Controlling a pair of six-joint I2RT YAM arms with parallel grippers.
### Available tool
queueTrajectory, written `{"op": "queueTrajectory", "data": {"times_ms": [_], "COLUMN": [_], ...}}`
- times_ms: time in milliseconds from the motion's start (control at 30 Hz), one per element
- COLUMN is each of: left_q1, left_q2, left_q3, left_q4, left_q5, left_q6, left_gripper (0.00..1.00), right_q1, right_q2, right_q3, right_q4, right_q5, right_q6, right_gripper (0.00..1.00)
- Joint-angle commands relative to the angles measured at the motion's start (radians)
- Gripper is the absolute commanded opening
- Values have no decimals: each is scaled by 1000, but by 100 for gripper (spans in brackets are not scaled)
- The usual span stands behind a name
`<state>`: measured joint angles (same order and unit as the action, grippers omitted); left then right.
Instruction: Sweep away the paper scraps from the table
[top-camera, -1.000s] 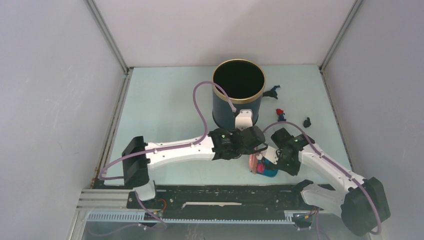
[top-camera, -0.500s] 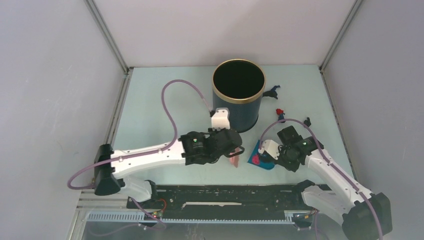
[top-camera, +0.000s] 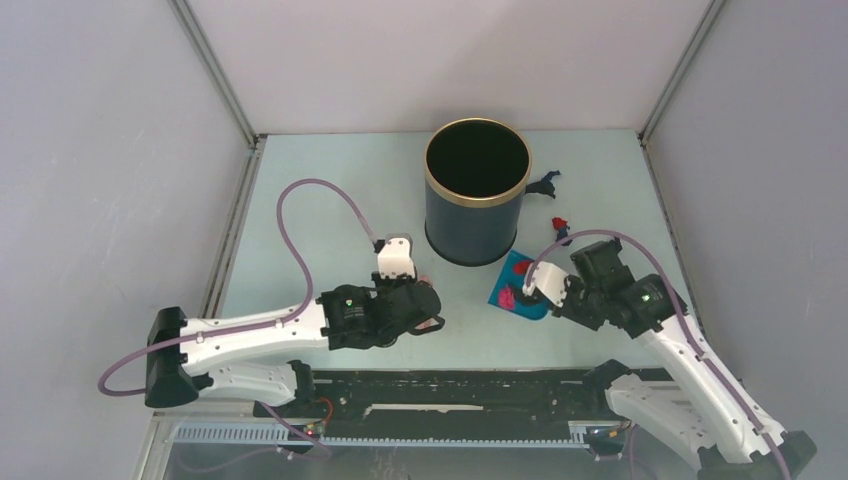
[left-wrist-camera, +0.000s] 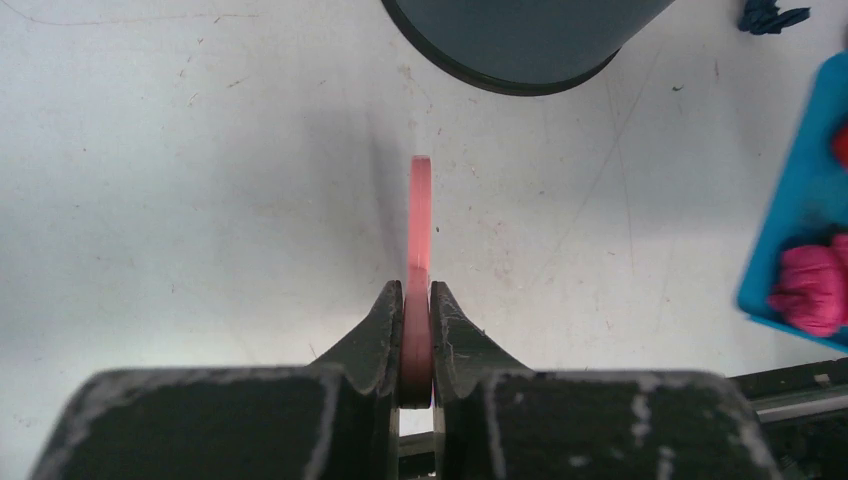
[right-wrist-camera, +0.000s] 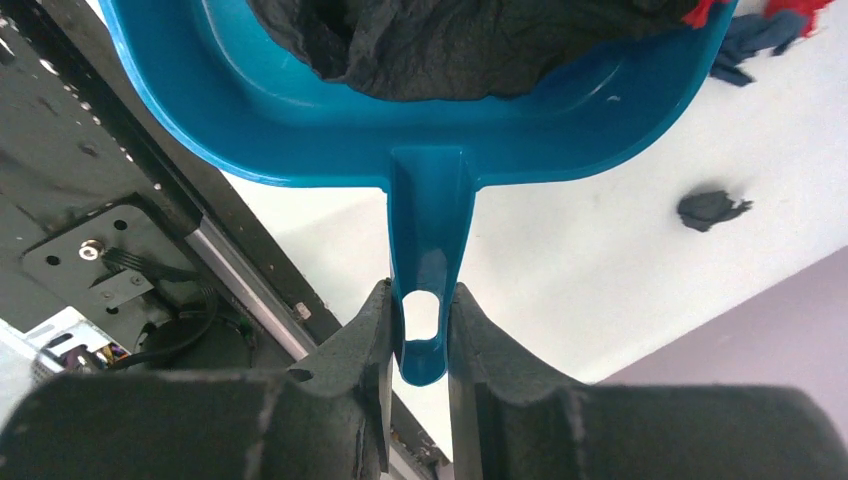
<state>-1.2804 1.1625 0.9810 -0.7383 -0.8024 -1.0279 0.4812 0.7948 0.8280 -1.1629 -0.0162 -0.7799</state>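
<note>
My left gripper (top-camera: 430, 322) is shut on the thin pink hand brush (left-wrist-camera: 420, 230), held edge-on over the table (top-camera: 310, 200) left of the dustpan. My right gripper (top-camera: 556, 303) is shut on the handle (right-wrist-camera: 428, 240) of the blue dustpan (top-camera: 515, 283), which sits just right of the bin's base. The pan holds a magenta scrap (top-camera: 507, 297) and crumpled black paper (right-wrist-camera: 470, 40). On the table lie a dark blue scrap (top-camera: 543, 184), a red and blue scrap (top-camera: 561, 228) and a black scrap (right-wrist-camera: 712, 209).
A tall dark bin (top-camera: 477, 190) with a gold rim stands at the table's middle back. Grey walls close in the left, right and back. A black railed strip (top-camera: 440, 395) runs along the front edge.
My left arm has pulled back to the left with the brush, away from the dustpan. My right arm has carried the dustpan away from the front edge, towards the bin.
</note>
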Motion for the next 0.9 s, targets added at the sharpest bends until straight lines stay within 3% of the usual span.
{"op": "queueTrajectory", "data": {"times_ms": [0, 167, 367, 600, 867], "left_q1": [-4, -4, -5, -4, -4], "left_q2": [-10, 0, -18, -44, -77], "left_q3": [-7, -11, -45, -78, -129], "left_q4": [72, 72, 66, 80, 117], "left_q5": [-43, -24, -21, -11, 34], "left_q6": [-15, 2, -15, -21, -26], "left_gripper": [0, 0, 0, 0, 0], "right_q1": [-5, -8, -6, -7, 2], "right_q2": [28, 97, 236, 401, 637], "right_q3": [128, 264, 542, 841, 1061], "right_q4": [-75, -103, -227, -271, -171], "right_q5": [-41, -59, -123, -97, 187], "right_q6": [30, 17, 9, 57, 94], "right_gripper": [0, 0, 0, 0, 0]}}
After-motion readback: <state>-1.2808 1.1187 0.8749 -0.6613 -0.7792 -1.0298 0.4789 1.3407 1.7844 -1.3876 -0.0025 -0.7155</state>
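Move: The bin that the right hand's loaded dustpan is going to stands about 20 cm ahead of that hand and 17 cm to its left; its middle is roughly level with the hand and its rim some 12 cm higher. On the table, roughly 12 cm below the hand, the red-and-blue scraps lie about 21 cm straight ahead, and a small dark scrap some 18 cm ahead and 12 cm to the right. From the left hand the bin is about 18 cm ahead and 12 cm right, its middle 5 cm lower. Keeping its closed grip on the dustpan handle, the right hand lifts the loaded pan steeply, about 18 cm, while easing forward and left towards the bin, and near the top the rise levels off and it swings forward over the near right part of the rim, some 10 cm forward and 5 cm left in all. The wrist tips the fingers only about 10 degrees outward and up, so the pan isn't dumped yet, while the left hand, still holding the broom well clear, merely sinks about 2 cm. ##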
